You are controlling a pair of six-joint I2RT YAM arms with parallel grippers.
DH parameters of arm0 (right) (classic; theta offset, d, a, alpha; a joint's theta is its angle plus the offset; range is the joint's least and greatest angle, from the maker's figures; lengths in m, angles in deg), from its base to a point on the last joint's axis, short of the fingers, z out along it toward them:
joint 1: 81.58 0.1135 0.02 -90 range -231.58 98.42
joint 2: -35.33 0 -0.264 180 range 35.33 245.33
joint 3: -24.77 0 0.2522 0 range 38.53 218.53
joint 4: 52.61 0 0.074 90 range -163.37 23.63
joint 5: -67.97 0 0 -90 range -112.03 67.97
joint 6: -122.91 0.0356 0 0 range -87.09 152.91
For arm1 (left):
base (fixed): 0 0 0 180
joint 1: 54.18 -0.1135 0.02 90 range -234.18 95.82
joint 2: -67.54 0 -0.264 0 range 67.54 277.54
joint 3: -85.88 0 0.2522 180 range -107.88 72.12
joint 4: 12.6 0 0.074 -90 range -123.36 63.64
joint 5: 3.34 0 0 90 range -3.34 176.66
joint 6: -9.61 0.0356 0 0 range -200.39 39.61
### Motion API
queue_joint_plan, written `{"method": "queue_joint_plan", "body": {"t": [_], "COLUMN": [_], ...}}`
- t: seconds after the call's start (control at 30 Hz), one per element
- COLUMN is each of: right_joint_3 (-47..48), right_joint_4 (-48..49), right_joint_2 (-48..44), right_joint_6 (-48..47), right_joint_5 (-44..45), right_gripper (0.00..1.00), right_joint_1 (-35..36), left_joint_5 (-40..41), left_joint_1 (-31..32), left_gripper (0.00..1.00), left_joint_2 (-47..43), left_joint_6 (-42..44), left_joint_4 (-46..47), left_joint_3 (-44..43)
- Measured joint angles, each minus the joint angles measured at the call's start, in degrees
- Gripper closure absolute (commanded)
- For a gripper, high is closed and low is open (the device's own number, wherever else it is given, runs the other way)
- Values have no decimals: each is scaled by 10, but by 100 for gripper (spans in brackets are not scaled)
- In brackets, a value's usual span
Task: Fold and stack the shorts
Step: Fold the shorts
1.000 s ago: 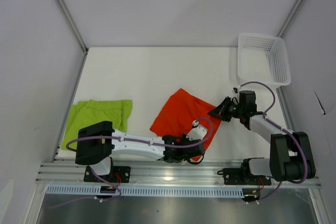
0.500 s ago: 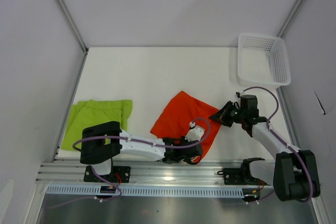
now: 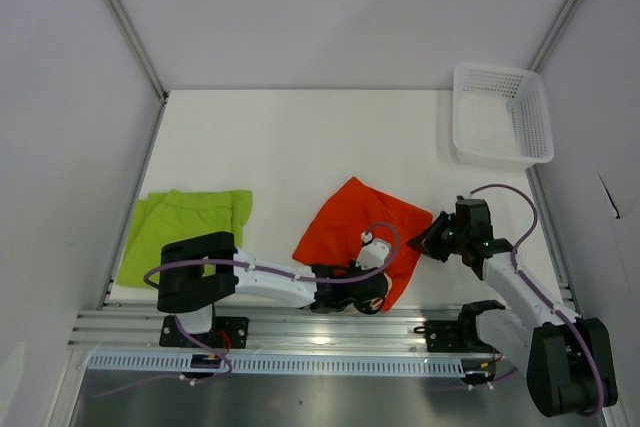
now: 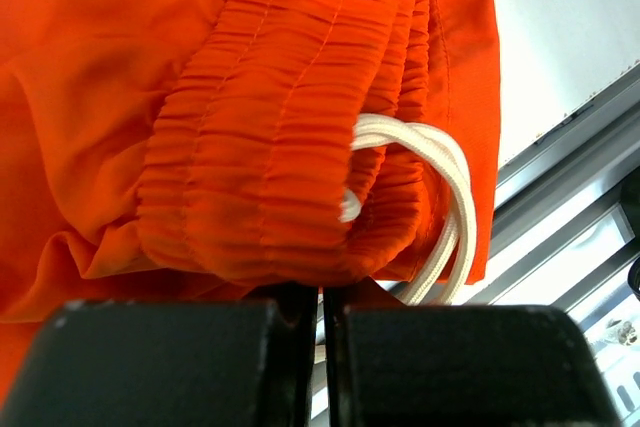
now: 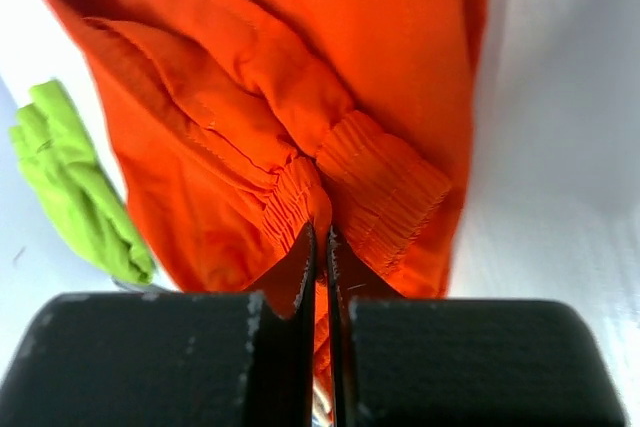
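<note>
The orange-red shorts [image 3: 355,227] lie bunched near the table's front middle. My left gripper [image 3: 372,292] is shut on their gathered waistband [image 4: 270,177], where white drawstrings [image 4: 440,177] loop out beside the fingers. At the shorts' right corner my right gripper [image 3: 432,239] is shut on another part of the elastic waistband [image 5: 330,187]. The lime green shorts [image 3: 185,229] lie flat at the front left, also seen as a green fold [image 5: 75,187] in the right wrist view.
A white mesh basket [image 3: 500,117] stands at the back right corner. Aluminium rails [image 3: 330,332] run along the near edge, just below the left gripper. Grey walls enclose the table on three sides.
Both grippers, still shut on the orange-red shorts, have moved toward the near edge and a bit right, dragging the garment with them. The green shorts have not moved.
</note>
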Motion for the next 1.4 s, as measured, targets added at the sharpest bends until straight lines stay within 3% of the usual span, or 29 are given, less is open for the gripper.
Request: {"method": "queue_joint_plan", "body": {"t": [0.13, 0.17, 0.33, 0.47, 0.6, 0.87, 0.93, 1.03, 1.1, 1.4], "right_joint_3": [-2, -5, -5, 23, 42, 45, 42, 32, 25, -63], "right_joint_4": [1, 5, 33, 38, 18, -21, -30, -43, -48, -41], "right_joint_2": [29, 36, 85, 109, 110, 86, 70, 28, 2, -89], "right_joint_6": [-1, 0, -3, -21, -57, -82, -78, -59, -40, 95], "right_joint_5": [32, 37, 37, 29, 37, 39, 36, 24, 16, -2], "right_gripper": [100, 95, 54, 37, 34, 42, 37, 26, 24, 24], "right_joint_1": [0, 0, 0, 3, 4, -10, -12, -13, -11, 23], "left_joint_5": [0, 0, -1, -3, -4, -5, -5, -5, -5, -5], "left_joint_1": [0, 0, 1, 4, 5, 5, 5, 5, 5, 5], "left_gripper": [100, 100, 100, 100, 100, 100, 100, 100, 100, 100], "left_joint_2": [0, 0, -5, -16, -30, -39, -39, -40, -42, -43], "left_joint_6": [-3, -4, -5, -4, -4, -4, -4, -4, -4, -2], "left_joint_4": [8, 10, 12, -3, -23, -36, -38, -40, -45, -81], "left_joint_3": [3, 5, 10, 16, 22, 27, 27, 27, 27, 15]}}
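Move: The orange shorts, whose bunched waistband the right hand still pinches, have their middle about 11 cm to its left, level with it fore and aft, some 4 cm below. From the right hand, the white drawstring lies about 10 cm back and 6 cm left, and the folded green shorts roughly 55 cm left and 2 cm ahead. From the left hand, the orange shorts' middle is about 10 cm ahead and 2 cm left; the drawstring lies some 4 cm right and 1 cm ahead. The pinched waistband is lowered about 3.5 cm onto the orange shorts by the right hand, which opens wide to let go, edges forward 2 cm and slightly right, then draws back some 5 cm towards the drawstring, rising and dipping again. The left hand, still shut with its tips on the cloth, slides about 3 cm left from the waistband's edge. ##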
